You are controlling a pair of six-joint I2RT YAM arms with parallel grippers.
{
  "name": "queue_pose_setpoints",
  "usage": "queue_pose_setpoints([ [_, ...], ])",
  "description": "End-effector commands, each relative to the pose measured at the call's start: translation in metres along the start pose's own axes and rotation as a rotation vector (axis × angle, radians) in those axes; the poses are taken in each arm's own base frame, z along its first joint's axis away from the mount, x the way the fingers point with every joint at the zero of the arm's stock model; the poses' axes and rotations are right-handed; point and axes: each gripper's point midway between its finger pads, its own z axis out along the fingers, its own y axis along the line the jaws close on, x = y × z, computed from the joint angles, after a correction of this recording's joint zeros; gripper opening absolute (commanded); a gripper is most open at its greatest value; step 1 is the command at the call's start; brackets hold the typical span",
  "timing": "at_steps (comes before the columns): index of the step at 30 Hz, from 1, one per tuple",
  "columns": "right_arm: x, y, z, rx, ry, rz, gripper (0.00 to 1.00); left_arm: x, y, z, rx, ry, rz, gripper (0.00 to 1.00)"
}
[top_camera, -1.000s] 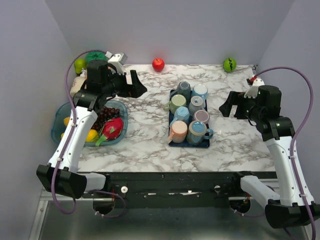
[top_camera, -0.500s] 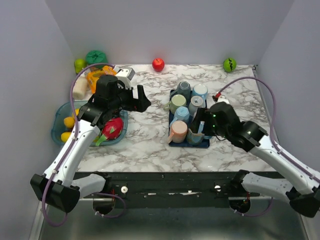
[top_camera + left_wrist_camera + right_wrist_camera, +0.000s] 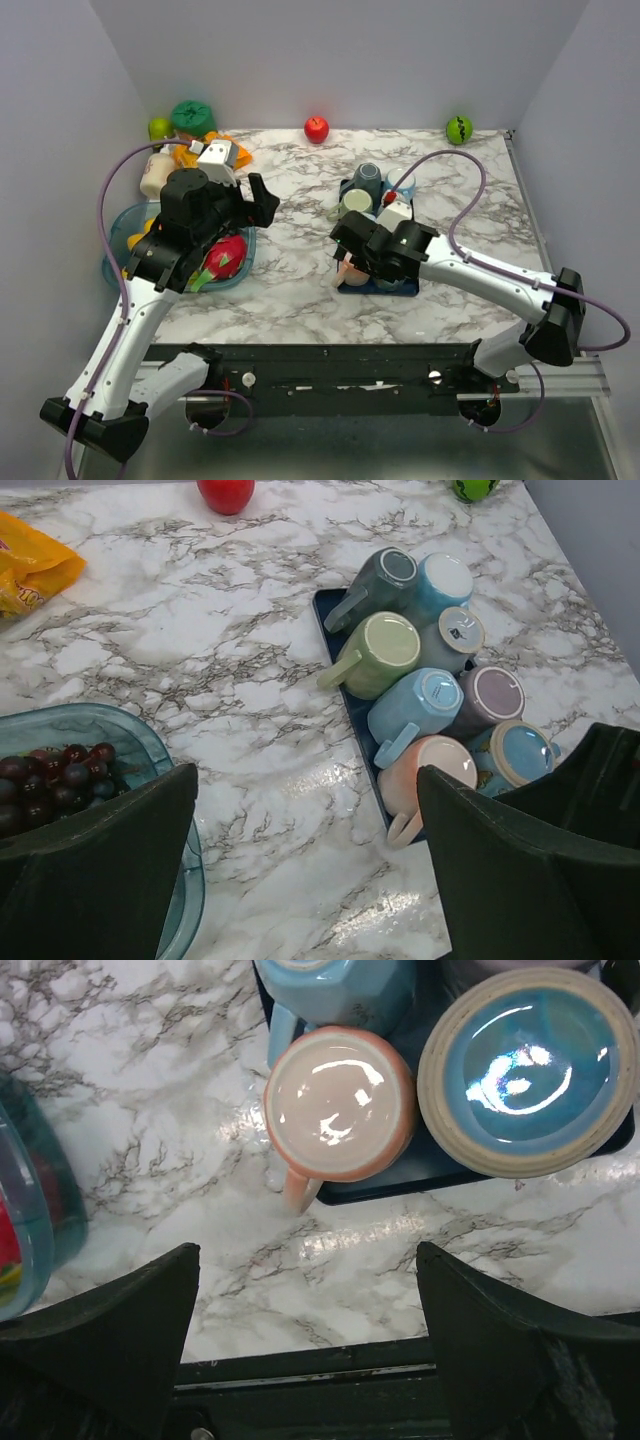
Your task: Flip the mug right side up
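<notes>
A dark blue tray [image 3: 404, 288] in the middle of the table carries several mugs, standing base up. The pink mug [image 3: 340, 1102] stands at the tray's near-left corner, its handle [image 3: 297, 1192] reaching over the tray edge onto the marble. My right gripper [image 3: 308, 1250] hovers open just nearside of it, nothing between the fingers; from above, the right gripper [image 3: 352, 245] covers most of the tray's front. A blue mug with a beige rim [image 3: 527, 1070] stands right of the pink one. My left gripper [image 3: 308, 775] hangs open over the marble left of the tray [image 3: 335, 610].
A clear blue bowl [image 3: 118, 232] with grapes and a dragon fruit [image 3: 226, 255] sits at the left. A red apple [image 3: 316, 128] and a green ball [image 3: 459, 129] lie at the back edge, a yellow bag [image 3: 30, 565] back left. The table's front edge [image 3: 300, 1370] lies a short way nearside of the right gripper.
My right arm has swung from the table's right side across the tray to its front-left corner above the pink mug. The left arm has drawn back a little toward the bowl.
</notes>
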Motion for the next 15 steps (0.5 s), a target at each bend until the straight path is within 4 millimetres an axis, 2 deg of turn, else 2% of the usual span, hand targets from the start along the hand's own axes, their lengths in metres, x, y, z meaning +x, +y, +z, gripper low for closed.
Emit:
queue_pose_setpoints([
  [1,0.003,-0.002,0.014,0.085,-0.032,0.092,0.95,0.0,0.007,-0.011,-0.041,-0.02,0.011,0.99],
  [5,0.016,0.001,0.028,0.125,0.0,0.096,0.95,-0.002,0.011,-0.019,-0.062,-0.047,0.011,0.99],
  [11,0.022,0.004,0.047,0.192,-0.019,0.108,0.95,-0.005,0.016,-0.028,-0.093,-0.073,0.023,0.99],
  [15,0.034,0.007,0.063,0.248,0.0,0.142,0.93,-0.003,0.018,-0.032,-0.1,-0.071,0.028,0.99],
])
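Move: The upside-down pink mug at the tray's near left corner stands about 6 cm ahead of the right hand, roughly straight in line, its middle some 9 cm below. The teal mug is about 8 cm to its right, level with it, and the light blue mug some 7 cm beyond it. From the left hand the pink mug lies about 17 cm right, 2 cm ahead and 24 cm down. Lower the open right gripper about 5.5 cm towards the pink mug, drifting some 2 cm left as it sinks, with only a little forward creep. Turn the wrist clockwise about 10 degrees and tip the fingers slightly steeper, keeping them wide and clear of the mug. Meanwhile ease the empty left gripper back, left and slightly up, away from the mugs. ##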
